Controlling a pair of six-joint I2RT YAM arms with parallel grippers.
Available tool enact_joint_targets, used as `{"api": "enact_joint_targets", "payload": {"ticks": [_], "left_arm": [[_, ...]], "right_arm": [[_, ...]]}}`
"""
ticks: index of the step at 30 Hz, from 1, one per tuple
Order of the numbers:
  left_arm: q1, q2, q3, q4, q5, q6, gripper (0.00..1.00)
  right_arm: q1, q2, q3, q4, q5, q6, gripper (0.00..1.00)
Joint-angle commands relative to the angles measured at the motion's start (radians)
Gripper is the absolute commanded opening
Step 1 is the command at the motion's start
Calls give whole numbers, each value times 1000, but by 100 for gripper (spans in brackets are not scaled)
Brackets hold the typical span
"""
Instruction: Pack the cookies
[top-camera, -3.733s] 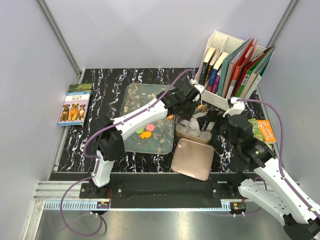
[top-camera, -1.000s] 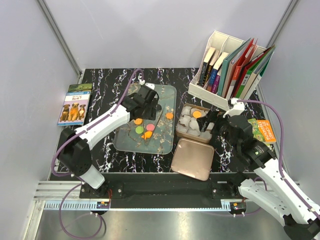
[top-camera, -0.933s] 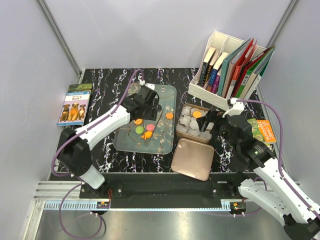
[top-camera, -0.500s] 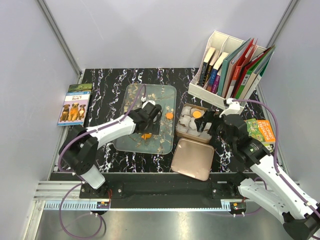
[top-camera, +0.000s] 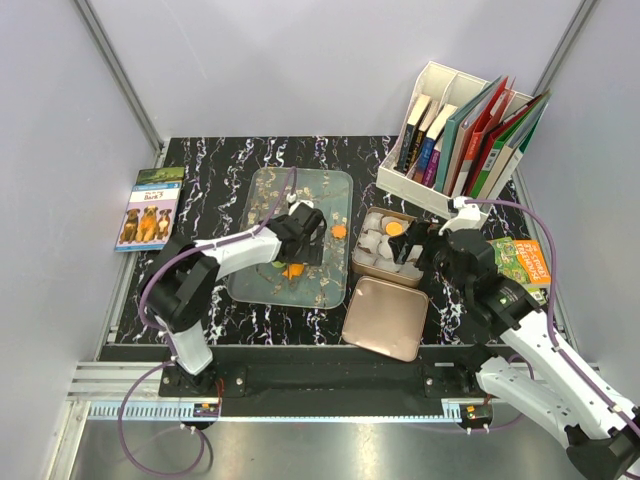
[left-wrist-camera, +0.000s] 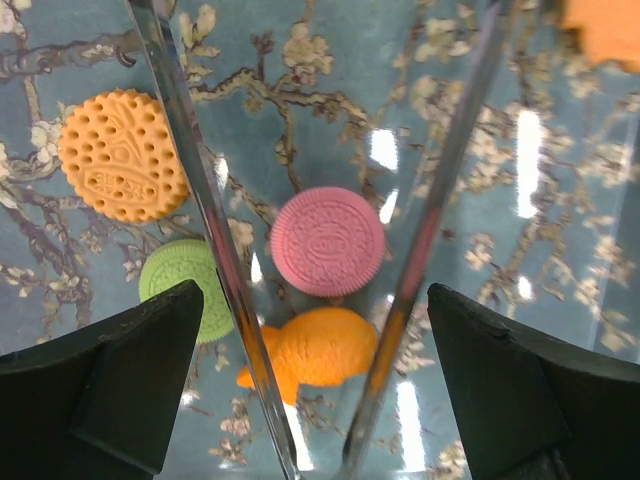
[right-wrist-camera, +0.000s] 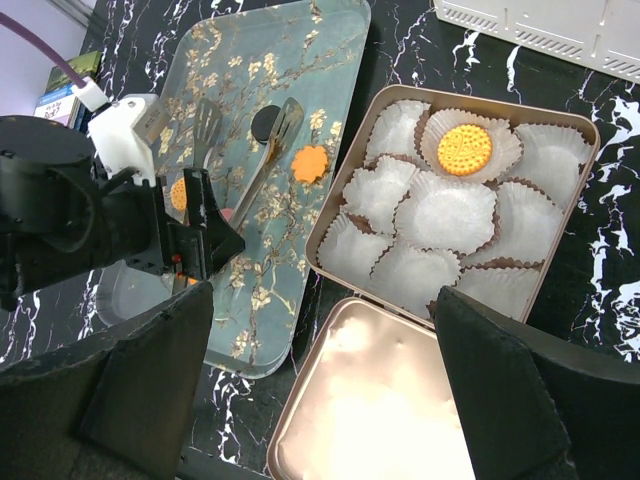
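The cookies lie on a blue floral tray (top-camera: 262, 190). In the left wrist view a round orange one (left-wrist-camera: 122, 155), a green one (left-wrist-camera: 178, 290), a pink one (left-wrist-camera: 327, 241) and an orange fish-shaped one (left-wrist-camera: 320, 347) show. Metal tongs (left-wrist-camera: 200, 210) lie over them, both arms between the fingers of my left gripper (left-wrist-camera: 313, 290), which is open and touches neither arm. A black cookie (right-wrist-camera: 265, 123) and an orange one (right-wrist-camera: 310, 163) sit farther along the tray. One yellow cookie (right-wrist-camera: 466, 148) rests in a paper cup in the tin (right-wrist-camera: 470, 95). My right gripper (right-wrist-camera: 325, 295) hangs open above the tin.
A white rack of books (top-camera: 465, 135) stands at the back right. A dog-cover book (top-camera: 150, 208) lies at the left edge and a green and orange booklet (top-camera: 525, 260) at the right. Grey walls close in three sides.
My left gripper has moved left from the tin to sit over the cookies and tongs, and has opened wider. The right arm has shifted slightly left.
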Motion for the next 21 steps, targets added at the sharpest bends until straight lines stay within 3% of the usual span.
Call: {"api": "enact_joint_targets", "payload": {"ticks": [1,4,11,21], "left_arm": [[26,19,36,70,10,14,99],[34,27,36,78,16,19,96],[36,16,22,80,16,16,73],[31,-72,-7,40,2,14,52]], "right_arm": [[3,-9,-6,35,-2,0,100],[4,-2,-9,35,-2,0,100],[4,6,-9,40,-5,0,100],[4,8,-13,48,-24,19,100]]}}
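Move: The black cookie lies about 12 cm ahead of the left hand and 3 cm to its right, some 4 cm lower, with the spread tong blades on either side. At the same low level, the pink cookie is about 2 cm ahead of this hand, the round orange cookie 6 cm ahead and 7 cm left, the flower-shaped cookie 8 cm ahead and 9 cm right. From the right hand, the black cookie is roughly 18 cm ahead, 22 cm left, 24 cm down. The black cookie is being closed in on by the tongs: the left hand eases about 1 cm forward and a little left with hardly any turn, then all but stays put. Its fingers squeeze the tongs' arms from almost fully open to about half, drawing the blades together around the cookie, the right blade coming against it. ##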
